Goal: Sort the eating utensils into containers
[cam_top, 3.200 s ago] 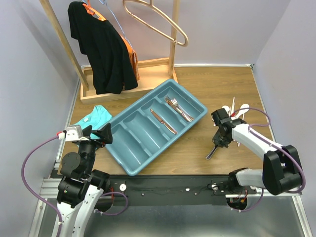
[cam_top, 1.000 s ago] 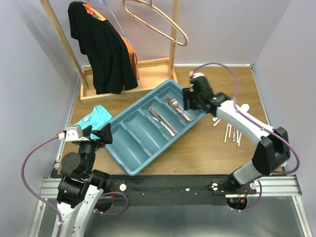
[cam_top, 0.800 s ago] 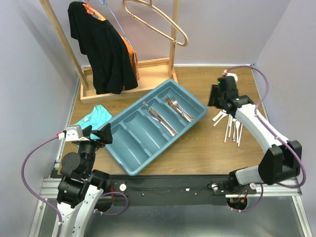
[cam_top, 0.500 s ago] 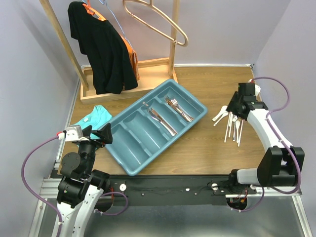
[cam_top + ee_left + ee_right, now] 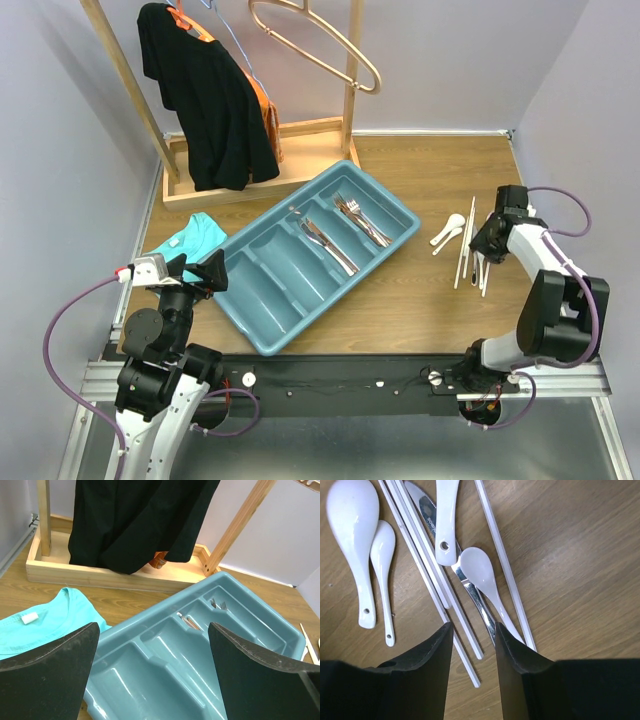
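The teal tray (image 5: 262, 300) lies slantwise mid-table, coppery forks (image 5: 362, 220) in its far right compartment and silver knives (image 5: 325, 243) in the one beside it. To its right, white spoons (image 5: 452, 228) and pale chopsticks (image 5: 465, 250) lie loose on the wood. My right gripper (image 5: 484, 245) hangs low over that pile. In the right wrist view its jaws (image 5: 472, 632) stand narrowly open, chopstick ends (image 5: 470, 652) in the gap and a silver knife (image 5: 472, 595) running under the right finger (image 5: 515, 655). My left gripper (image 5: 152, 645) is open above the tray (image 5: 200, 680), holding nothing.
A folded teal cloth (image 5: 185, 240) lies left of the tray. A wooden rack (image 5: 250, 170) with a black garment (image 5: 205, 95) and metal hangers (image 5: 320, 40) stands at the back. Purple walls close both sides.
My right arm swung from over the tray back to the loose pile on the right and came down over it. Its jaws have widened. The left arm has not moved.
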Motion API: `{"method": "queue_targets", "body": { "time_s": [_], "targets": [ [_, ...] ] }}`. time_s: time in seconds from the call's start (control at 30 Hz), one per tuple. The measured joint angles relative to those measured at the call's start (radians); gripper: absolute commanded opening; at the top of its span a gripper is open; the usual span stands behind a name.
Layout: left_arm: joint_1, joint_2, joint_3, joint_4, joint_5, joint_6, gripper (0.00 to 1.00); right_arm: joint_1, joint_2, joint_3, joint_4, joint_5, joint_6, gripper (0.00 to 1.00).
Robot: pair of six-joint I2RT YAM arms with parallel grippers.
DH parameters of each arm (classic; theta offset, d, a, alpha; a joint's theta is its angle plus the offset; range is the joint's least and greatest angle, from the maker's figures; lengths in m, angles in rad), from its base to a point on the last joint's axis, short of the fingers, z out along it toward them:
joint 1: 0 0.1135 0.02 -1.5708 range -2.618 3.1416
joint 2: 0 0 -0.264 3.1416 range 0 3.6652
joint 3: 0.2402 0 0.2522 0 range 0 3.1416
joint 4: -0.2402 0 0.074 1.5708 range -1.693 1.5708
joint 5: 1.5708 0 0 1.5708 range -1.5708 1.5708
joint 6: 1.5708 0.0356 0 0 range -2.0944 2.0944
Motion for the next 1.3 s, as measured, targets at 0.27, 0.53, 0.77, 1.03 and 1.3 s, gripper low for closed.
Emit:
{"method": "queue_targets", "body": {
  "time_s": [0.27, 0.53, 0.77, 1.03, 1.3],
  "targets": [
    [0.000, 0.000, 0.000, 0.000, 0.000, 0.000, 0.99, -0.011, 0.080, -0.020, 0.045, -0.029, 0.000, 0.42],
    [0.000, 0.000, 0.000, 0.000, 0.000, 0.000, 0.99, -0.017, 0.122, -0.026, 0.075, -0.030, 0.000, 0.39],
    [0.000, 0.000, 0.000, 0.000, 0.000, 0.000, 0.99, -0.017, 0.145, -0.035, 0.103, -0.032, -0.010, 0.35],
    [0.000, 0.000, 0.000, 0.000, 0.000, 0.000, 0.99, -0.018, 0.149, -0.039, 0.115, -0.036, -0.043, 0.19],
    [0.000, 0.000, 0.000, 0.000, 0.000, 0.000, 0.99, -0.022, 0.140, -0.054, 0.140, -0.076, -0.061, 0.11]
  ]
}}
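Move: The knife lies almost under the right hand, its middle about 3 cm ahead, 1 cm to the right and 5 cm below, with the handle running back beneath the fingertips. At that same depth, a small white spoon rests across the knife, level with the hand and 3 cm to its right. The left chopsticks are about 4 cm ahead and 2 cm left, and the right chopstick 2 cm ahead and 5 cm right. From the left hand the knife is some 62 cm right, 14 cm ahead and 26 cm below. The right hand sinks almost straight down by about 5 cm onto the knife handle between the left chopsticks and the small white spoon, quickly at first and then easing off, with its wrist tipping only about 5 degrees. The half-open fingers narrow slightly on the way, then at the bottom close on the handle just behind the blade and pinch it while the hand stays low and turns a few degrees counter-clockwise. ##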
